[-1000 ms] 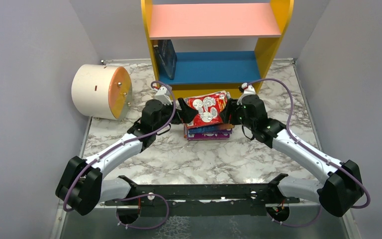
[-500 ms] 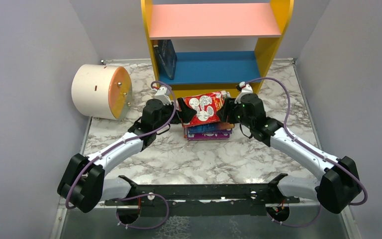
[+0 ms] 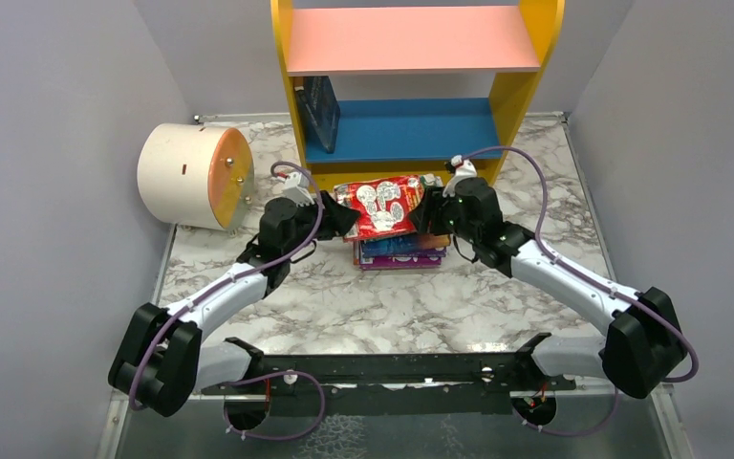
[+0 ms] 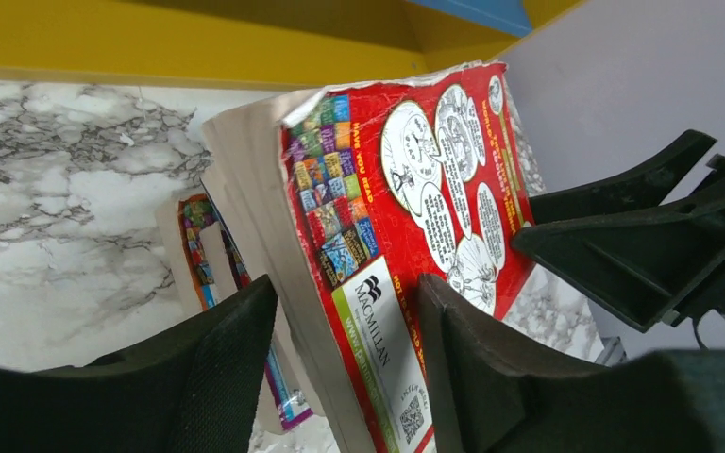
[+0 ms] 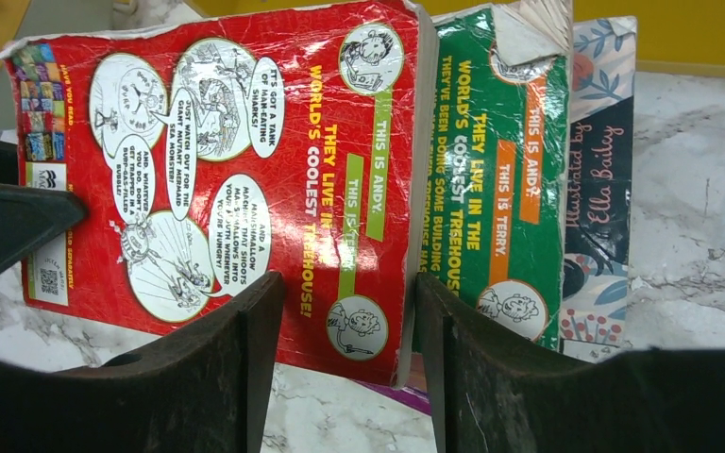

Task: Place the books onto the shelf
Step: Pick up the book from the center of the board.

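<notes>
A red book (image 3: 379,207) with white cartoons hangs tilted above a short stack of books (image 3: 399,253) in front of the shelf (image 3: 516,91). My left gripper (image 3: 342,218) is shut on its left end: in the left wrist view the fingers (image 4: 217,368) sit on either side of the red book (image 4: 406,189). My right gripper (image 3: 425,212) holds the opposite corner. In the right wrist view the red book (image 5: 217,142) overlaps a green book (image 5: 491,170) and a floral one (image 5: 599,170). A dark blue book (image 3: 320,110) stands on the blue lower board (image 3: 411,129).
A cream cylinder (image 3: 191,175) with an orange end lies at the left, near the grey wall. The shelf's pink upper board (image 3: 411,38) overhangs the lower one. Grey walls close in both sides of the marble table (image 3: 382,306).
My left gripper's jaws have closed in on the red book's left end. The book and both grippers have shifted a little left and toward the shelf.
</notes>
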Controlling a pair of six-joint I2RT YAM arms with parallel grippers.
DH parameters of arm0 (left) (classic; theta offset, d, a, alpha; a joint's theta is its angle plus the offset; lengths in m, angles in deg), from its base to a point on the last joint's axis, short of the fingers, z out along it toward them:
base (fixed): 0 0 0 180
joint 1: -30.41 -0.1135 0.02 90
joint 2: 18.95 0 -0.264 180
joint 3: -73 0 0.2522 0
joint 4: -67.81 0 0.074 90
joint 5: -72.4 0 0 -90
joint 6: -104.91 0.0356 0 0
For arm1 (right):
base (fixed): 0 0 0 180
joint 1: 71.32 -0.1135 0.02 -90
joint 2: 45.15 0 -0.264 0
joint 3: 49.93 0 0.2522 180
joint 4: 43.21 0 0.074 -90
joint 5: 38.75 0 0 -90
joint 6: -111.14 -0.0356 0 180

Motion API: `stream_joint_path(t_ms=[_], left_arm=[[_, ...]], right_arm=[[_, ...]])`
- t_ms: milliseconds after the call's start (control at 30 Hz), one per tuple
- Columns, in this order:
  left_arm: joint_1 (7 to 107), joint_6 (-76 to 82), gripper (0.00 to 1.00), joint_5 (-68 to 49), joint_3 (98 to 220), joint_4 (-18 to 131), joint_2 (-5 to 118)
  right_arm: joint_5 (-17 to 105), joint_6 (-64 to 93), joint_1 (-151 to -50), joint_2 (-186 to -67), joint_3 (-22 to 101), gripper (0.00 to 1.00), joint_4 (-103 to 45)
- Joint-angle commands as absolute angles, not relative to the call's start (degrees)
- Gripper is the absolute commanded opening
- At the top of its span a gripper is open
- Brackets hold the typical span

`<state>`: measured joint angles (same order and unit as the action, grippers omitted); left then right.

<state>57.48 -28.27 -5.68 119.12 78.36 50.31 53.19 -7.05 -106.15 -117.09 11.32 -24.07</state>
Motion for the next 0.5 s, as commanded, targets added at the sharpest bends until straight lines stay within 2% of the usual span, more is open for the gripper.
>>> stream_joint_path(t_ms=[0, 100, 167, 333, 467], left_arm=[[55.8, -32.1, 0.39, 0.3, 117.8, 89.4, 46.3], [55.5, -32.6, 0.18, 1.2, 118.4, 90.6, 45.4], [55.3, -33.1, 0.0, 1.6, 119.1, 90.6, 45.2], [52.9, -37.3, 0.0, 3.5, 122.1, 88.8, 45.2], [52.4, -36.8, 0.0, 3.6, 127.8, 81.0, 46.0]], right_arm=[[49.1, -6.7, -107.6, -119.1, 13.5, 0.51, -27.2], [48.9, -5.9, -107.9, -119.7, 13.9, 0.51, -27.6], [48.9, -4.6, -108.0, -120.0, 14.5, 0.51, -27.0], [57.9, 0.9, -108.0, -114.9, 14.2, 0.54, -25.7], [61.0, 9.1, -108.0, -108.0, 12.6, 0.58, -27.9]])
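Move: Right at the left gripper's half-open fingers sits the left end of the red book; its middle is about 6 cm to their right and 2 cm farther out, level with them. Beneath it the green book is centred some 11 cm right, 2 cm ahead and 3 cm down, with the blue book about 11 cm right, level fore-and-aft and 6 cm down. From the right hand, the red book's middle lies some 8 cm left and 3 cm ahead, at about equal height. Shutting on the red book's left end, one finger over its cover and one under, the left hand pinches it and climbs about 6 cm, its left side dipping some 10 degrees. The right hand, fingers staying half open about the book's right edge, edges a centimetre left and comes back, then rises about 3 cm while tipping up slightly. ##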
